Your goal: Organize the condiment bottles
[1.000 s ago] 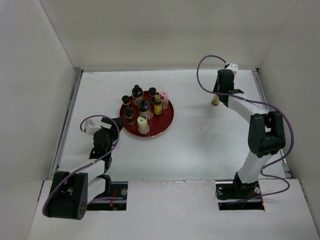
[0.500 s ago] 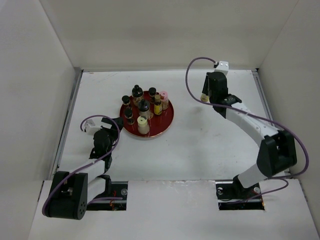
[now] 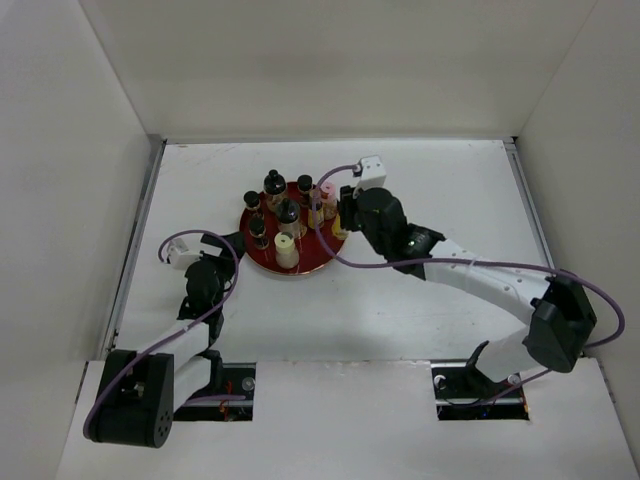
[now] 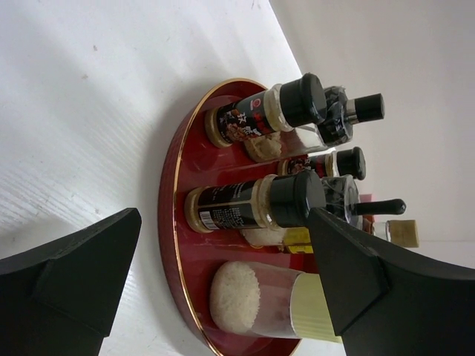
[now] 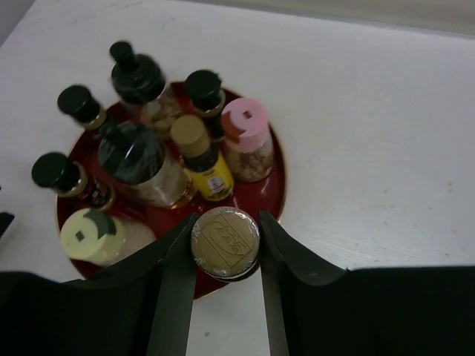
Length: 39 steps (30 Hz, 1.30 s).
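Observation:
Several condiment bottles stand on the round red tray [image 3: 310,256] [image 5: 275,189] [image 4: 178,185]: dark ones with black caps [image 3: 274,185] [image 5: 137,74] [image 4: 260,115], a yellow one with a gold cap [image 3: 315,212] [image 5: 202,157], a pink-capped jar [image 3: 327,195] [image 5: 246,137] and a cream-capped jar [image 3: 286,247] [image 5: 93,231] [image 4: 260,300]. My right gripper [image 3: 340,222] [image 5: 225,245] is shut on a gold-capped bottle [image 5: 225,242] [image 3: 339,229], held over the tray's right rim. My left gripper [image 3: 236,245] [image 4: 223,222] is open just left of the tray, holding nothing.
White walls [image 3: 120,200] close in the table on the left, back and right. The right arm's purple cable [image 3: 325,215] loops over the tray's right side. The right arm [image 3: 480,280] stretches diagonally across the table's middle.
My right arm has swung from the table's far right to the tray, carrying the gold-capped bottle. The left arm has stayed put.

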Available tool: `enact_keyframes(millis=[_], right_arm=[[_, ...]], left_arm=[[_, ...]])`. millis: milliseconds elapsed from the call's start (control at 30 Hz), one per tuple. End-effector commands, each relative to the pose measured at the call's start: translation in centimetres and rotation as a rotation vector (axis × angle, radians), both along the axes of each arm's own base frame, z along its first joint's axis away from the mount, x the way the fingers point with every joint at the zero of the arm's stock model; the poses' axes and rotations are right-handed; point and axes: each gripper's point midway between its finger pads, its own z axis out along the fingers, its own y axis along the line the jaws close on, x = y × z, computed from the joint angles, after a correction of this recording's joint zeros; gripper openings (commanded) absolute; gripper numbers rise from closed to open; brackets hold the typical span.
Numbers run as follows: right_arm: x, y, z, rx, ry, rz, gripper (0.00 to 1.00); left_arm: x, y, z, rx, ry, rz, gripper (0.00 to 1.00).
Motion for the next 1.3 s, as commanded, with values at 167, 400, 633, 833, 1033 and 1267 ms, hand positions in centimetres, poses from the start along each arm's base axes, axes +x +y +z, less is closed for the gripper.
enact_keyframes(millis=[167,400,633,833,1033,1267], right_arm=[[-0.6,5.1,1.6,0.129,-0.076,0.092,0.29],[0.4,8.1,-1.7,0.080,-0.071,0.087,0.29],[1.8,9.4,-4.4,0.036,-0.078,0.058,0.30],[1.5,9.8,-5.5,-0.011,-0.090,0.052,0.49],[0.7,10.0,-4.1,0.005,-0.105,0.070,0.78],[-1.4,7.5,1.9,0.106,-0.178,0.084,1.00]], left_arm=[[0.6,1.2,2.7,0.020,-0.089,0.041,1.00],[0.3,1.3,3.3,0.015,-0.114,0.042,1.00],[0.0,2.0,2.6,0.016,-0.079,0.071,1.00],[0.3,1.9,1.6,0.008,-0.043,0.068,1.00],[0.0,2.2,1.8,0.004,-0.049,0.080,1.00],[-0.3,3.0,2.0,0.034,-0.014,0.107,1.00]])
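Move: The free spot on the tray for the held tan-capped bottle is about 9 cm to the right hand's left, 1 cm ahead and some 19 cm down. From that spot, the green-capped jar stands some 8 cm left and 3 cm nearer, the big dark-topped jar 7 cm left and 5 cm farther, the other tan-capped bottle 8 cm straight beyond. From the left hand, the spot is roughly 26 cm right, level ahead, about 5 cm below. The tan-capped bottle, still gripped at its cap, is carried left about 8 cm and down about 10 cm by the right hand onto the near part of the tray, between the green-capped jar and the tray's right rim. The fingers then open wide, letting go, and the hand rises some 4 cm straight off it. The empty left hand, fingers wide open, drifts about 2.5 cm left after a small lift and dip. ##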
